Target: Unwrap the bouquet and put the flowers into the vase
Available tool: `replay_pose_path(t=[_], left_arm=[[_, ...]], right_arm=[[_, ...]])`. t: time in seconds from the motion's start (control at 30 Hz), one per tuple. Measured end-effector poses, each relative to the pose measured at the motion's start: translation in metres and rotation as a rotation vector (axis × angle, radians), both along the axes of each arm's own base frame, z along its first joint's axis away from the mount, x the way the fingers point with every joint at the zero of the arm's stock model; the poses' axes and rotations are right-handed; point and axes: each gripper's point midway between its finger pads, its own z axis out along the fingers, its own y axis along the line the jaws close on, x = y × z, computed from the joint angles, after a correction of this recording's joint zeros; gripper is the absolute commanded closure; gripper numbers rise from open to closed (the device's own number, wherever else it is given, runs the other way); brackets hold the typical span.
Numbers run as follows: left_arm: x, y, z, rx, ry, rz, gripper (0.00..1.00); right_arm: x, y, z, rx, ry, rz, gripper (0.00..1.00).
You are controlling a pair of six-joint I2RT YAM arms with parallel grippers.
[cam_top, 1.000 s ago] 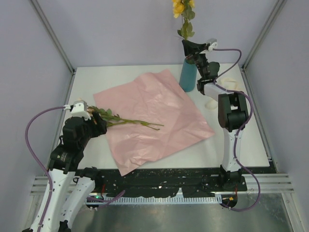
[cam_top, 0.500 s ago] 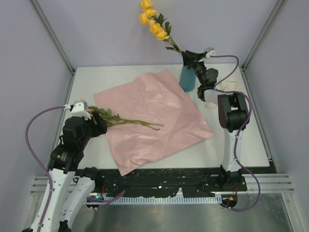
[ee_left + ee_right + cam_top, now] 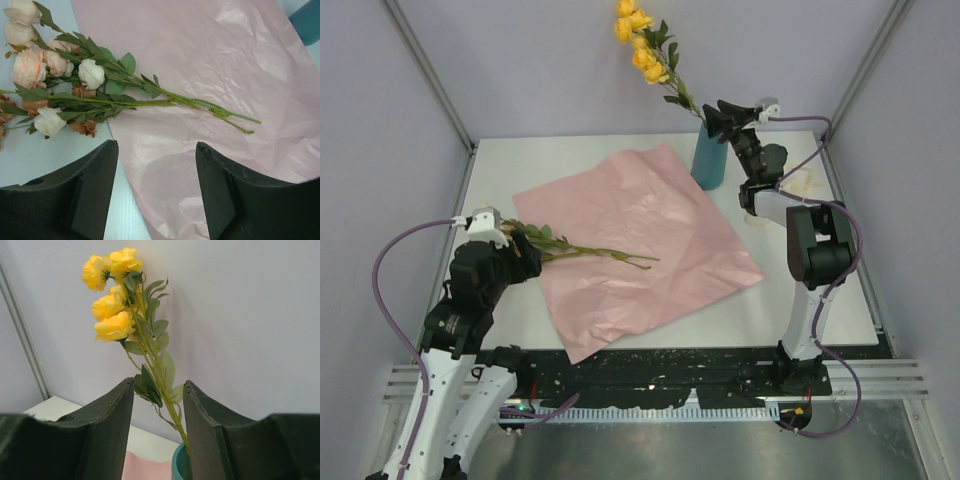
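The teal vase (image 3: 708, 160) stands at the back of the table. One stem of yellow flowers (image 3: 642, 45) sits in it and leans up to the left. My right gripper (image 3: 722, 118) hovers at the vase rim (image 3: 179, 466), open. The yellow flowers' stem (image 3: 159, 375) is just beyond its fingertips. The bouquet is unwrapped: its pink paper (image 3: 650, 235) lies flat. The other flowers (image 3: 565, 247), peach, cream and rusty (image 3: 55, 75), lie across the paper's left edge. My left gripper (image 3: 157, 150) is open just in front of them, holding nothing.
A cream ribbon (image 3: 798, 180) lies on the table right of the vase. The pink paper (image 3: 215, 65) covers most of the table's middle. Grey walls and metal posts close in the back and sides.
My right gripper opened and let go of the yellow stem, which tipped from upright to leaning left in the vase. The right arm shifted slightly right. The left arm has not moved.
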Motion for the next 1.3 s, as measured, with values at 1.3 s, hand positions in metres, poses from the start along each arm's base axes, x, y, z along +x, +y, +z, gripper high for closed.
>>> replay_pose_path(t=[1.3], left_arm=[[0.0,0.003,0.001,0.006,-0.006,0.016,0.33]], right_arm=[[0.04,0.049,-0.04,-0.804,0.393,-0.437,0.22]])
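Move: The yellow rose stems, just above the vase mouth, are about 8 cm ahead of my right hand, 5 cm left and 2 cm lower. The vase's middle is roughly 7 cm ahead, 1 cm right and 19 cm below; the yellow blossoms lean out some 12 cm ahead, 19 cm left and 15 cm above. From my left hand, those stems are about 40 cm ahead, 43 cm right and 6 cm higher. Already clear of the stems, I first draw my right hand back and up, about 6 cm back and 10 cm higher, then swing it forward, down and left, coming in closer to the stems over the vase. On the way I roll its left side down some 45 degrees, tip the fingers from pointing upward to nearly level ahead, and open them wider so they face the stems. ##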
